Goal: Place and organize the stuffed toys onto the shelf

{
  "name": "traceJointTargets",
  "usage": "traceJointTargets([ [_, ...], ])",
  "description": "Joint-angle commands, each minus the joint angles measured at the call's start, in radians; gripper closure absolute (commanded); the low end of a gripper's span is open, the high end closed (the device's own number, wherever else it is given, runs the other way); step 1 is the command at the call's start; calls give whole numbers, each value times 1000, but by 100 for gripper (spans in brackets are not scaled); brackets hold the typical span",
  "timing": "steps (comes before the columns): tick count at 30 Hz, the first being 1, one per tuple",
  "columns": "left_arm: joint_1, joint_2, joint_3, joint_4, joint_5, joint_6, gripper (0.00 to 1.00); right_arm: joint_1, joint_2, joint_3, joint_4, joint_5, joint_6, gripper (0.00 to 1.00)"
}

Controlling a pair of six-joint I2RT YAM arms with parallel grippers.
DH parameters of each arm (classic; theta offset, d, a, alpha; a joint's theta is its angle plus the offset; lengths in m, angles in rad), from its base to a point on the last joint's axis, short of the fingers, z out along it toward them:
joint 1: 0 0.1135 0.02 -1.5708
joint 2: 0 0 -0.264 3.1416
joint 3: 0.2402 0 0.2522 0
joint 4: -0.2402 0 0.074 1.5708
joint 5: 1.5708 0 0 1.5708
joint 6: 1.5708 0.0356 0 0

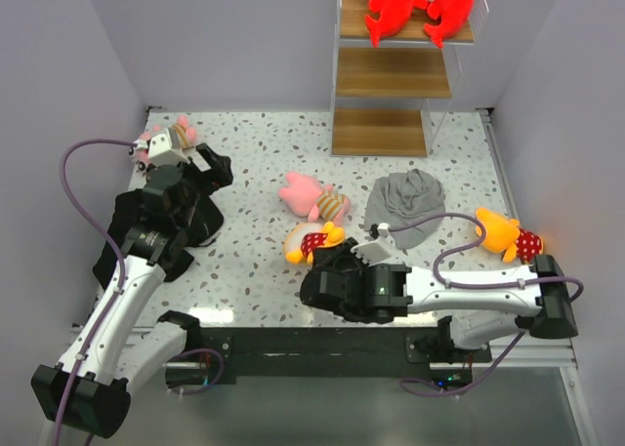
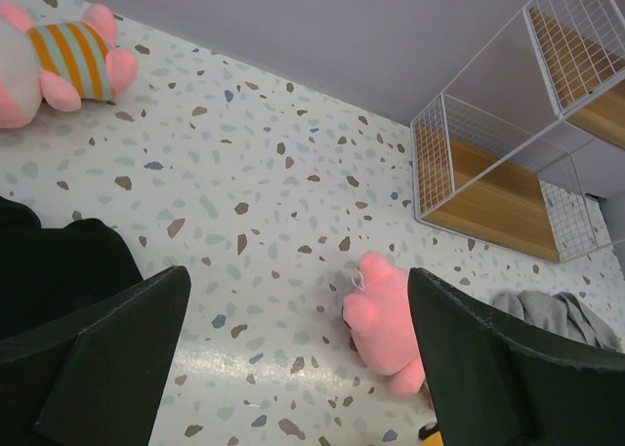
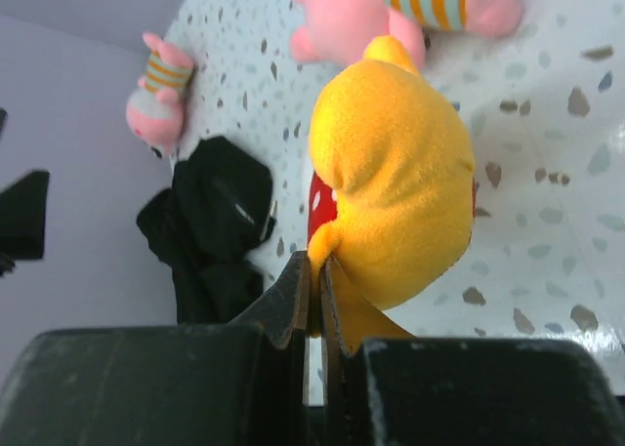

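My right gripper (image 3: pixel 314 265) is shut on a small fold of a yellow-orange stuffed toy (image 3: pixel 400 192) with a red dotted top, which hangs over the table's middle (image 1: pixel 312 241). A pink striped-shirt toy (image 1: pixel 312 197) lies just beyond it. Another pink one (image 1: pixel 166 136) sits at the far left, by my left gripper (image 1: pixel 213 168), which is open over bare table (image 2: pixel 298 280). A second yellow-orange toy (image 1: pixel 508 233) lies at the right. Two red-and-white toys (image 1: pixel 391 2) (image 1: pixel 454 2) rest on the top board of the shelf (image 1: pixel 393 73).
A grey cloth (image 1: pixel 405 202) is crumpled in front of the shelf, right of the pink toy. A black cloth (image 1: pixel 122 236) lies under the left arm. The shelf's lower two boards (image 1: pixel 379 132) carry nothing. Walls close in the table on three sides.
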Motion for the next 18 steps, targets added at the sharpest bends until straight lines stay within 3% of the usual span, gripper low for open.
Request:
traceJointTargets([
  [1,3,-7,-9,40,-37,20,2,-87,-66,78,-122,211,-74,100],
  [4,3,-2,-10,43,-37,20,2,-169,-146,72,27,250,-256,100],
  [6,3,-1,-12,43,-37,20,2,-237,-210,33,175,265,-496,100],
  [7,3,1,-12,43,-37,18,2,-265,-227,16,373,265,-596,100],
  [8,2,1,-12,43,-34,18,2,-296,-239,0,468,251,-766,100],
  [10,3,1,-13,43,-31,18,2,-377,-255,-3,622,245,-864,100],
  [18,3,-2,-13,47,-11,13,2,-606,-195,95,858,159,-1062,100],
])
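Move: The yellow toy with the red dotted shirt is already pinched by the right hand, and the free middle shelf lies roughly 40 cm ahead, 20 cm to this hand's right and 5 cm higher. The pink striped toy is on the table some 20 cm ahead and 17 cm down; the grey cloth lies about 18 cm ahead, 25 cm right and 21 cm below. From the left hand that shelf is about 24 cm ahead, 42 cm right, about level. Keeping its shut grip on the yellow toy, the right hand swings it in one steady sweep up, forward and to the right, about 15 cm each way, away from the open table and towards the shelf unit, still on its way there at the end. As it travels, the wrist turns some 25 degrees clockwise and tips the fingers up by about 20 degrees, so that they end up pointing nearly level and more squarely at the shelves. ##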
